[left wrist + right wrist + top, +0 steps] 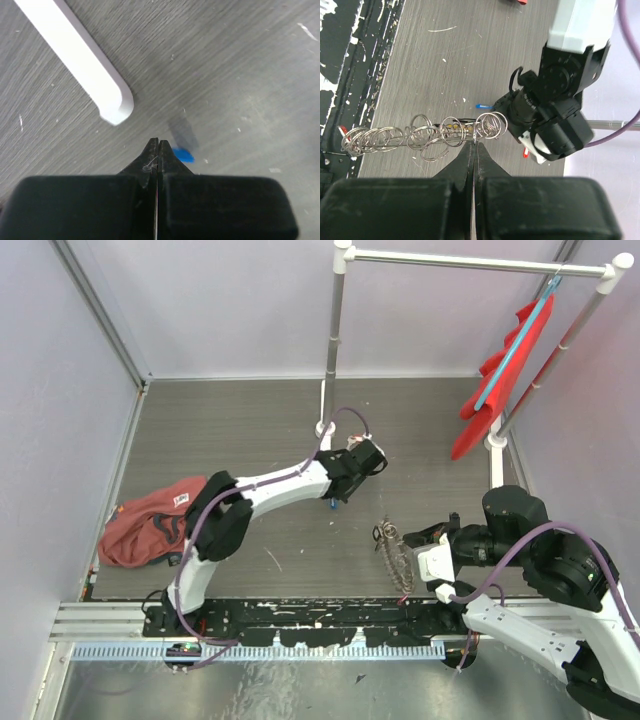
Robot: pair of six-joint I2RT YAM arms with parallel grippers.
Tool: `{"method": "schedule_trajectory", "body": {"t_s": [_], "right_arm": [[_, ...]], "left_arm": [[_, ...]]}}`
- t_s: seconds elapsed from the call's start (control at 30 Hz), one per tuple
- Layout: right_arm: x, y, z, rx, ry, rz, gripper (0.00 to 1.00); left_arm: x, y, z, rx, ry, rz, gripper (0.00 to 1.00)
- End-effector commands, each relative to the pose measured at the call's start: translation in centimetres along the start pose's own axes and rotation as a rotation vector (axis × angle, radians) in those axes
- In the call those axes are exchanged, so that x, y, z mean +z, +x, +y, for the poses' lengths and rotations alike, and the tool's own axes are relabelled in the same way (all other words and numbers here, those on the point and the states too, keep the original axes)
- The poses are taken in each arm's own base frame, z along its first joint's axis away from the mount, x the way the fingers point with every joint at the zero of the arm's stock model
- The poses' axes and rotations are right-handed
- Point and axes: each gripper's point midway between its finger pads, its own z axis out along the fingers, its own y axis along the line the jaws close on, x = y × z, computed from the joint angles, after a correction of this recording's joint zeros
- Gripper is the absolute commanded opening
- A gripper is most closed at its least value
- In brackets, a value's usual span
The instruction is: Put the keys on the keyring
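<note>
My left gripper (pixel 338 496) is out over the middle of the table, its jaws pressed together (pixel 158 142). The blue key (pixel 183 155) pokes out beside the right fingertip and casts a small shadow on the table below. The same blue key (pixel 482 106) sticks out from that gripper in the right wrist view. The keyring (pixel 392 550) is a long coil of silver wire loops (pixel 427 135) held well above the table. My right gripper (pixel 475 143) is shut on a wire near its far end. A yellow-headed key (pixel 453 130) sits among the loops.
A red cloth (pixel 150 520) lies at the table's left edge. A white rack (pixel 336 340) stands at the back, with a red garment (pixel 505 370) hanging on the right; its white foot (pixel 80 65) lies close to my left gripper. A small red piece (pixel 526 152) lies beneath the left arm.
</note>
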Motion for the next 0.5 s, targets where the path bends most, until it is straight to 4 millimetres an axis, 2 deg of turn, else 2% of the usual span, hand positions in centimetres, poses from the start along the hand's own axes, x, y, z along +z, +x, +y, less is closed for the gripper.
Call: {"method": "schedule_trajectory", "body": {"t_s": [0.0,0.23,0.47], "right_arm": [[-0.2,-1.3,-1.2,-0.031,0.039,-0.046,0.01],[-0.3,-1.6,-1.5,-0.037,0.049,-0.055,0.01],[0.3,-2.1,-1.6,-0.030,0.031,-0.086,0.01]], "left_arm": [[-5.0,-3.2,0.6,-0.071,0.065,-0.162,0.00],[-9.8,-3.9,0.6,-0.120,0.184,-0.299,0.00],[-17.3,-4.9,0.0,-0.137,0.414,-0.508,0.00]]}}
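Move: The keyring it is bound for hangs from the right fingers, about 19 cm back, 8 cm to the right and 26 cm above the left hand, which already holds the blue key just off the table. The white bar's middle lies some 12 cm ahead and 3 cm left of the left hand; the red key is about 16 cm ahead and 4 cm right, both 3 cm below. For the right hand the keyring is right at its fingertips. The blue key, still pinched in the shut left fingertips, is carried mostly straight up about 11 cm, and back some 5 cm towards the keyring, away from the white bar and red key. The left hand rolls over 20-odd degrees as it climbs, its left side dipping. The right hand stays put and keeps its hold on the keyring. ##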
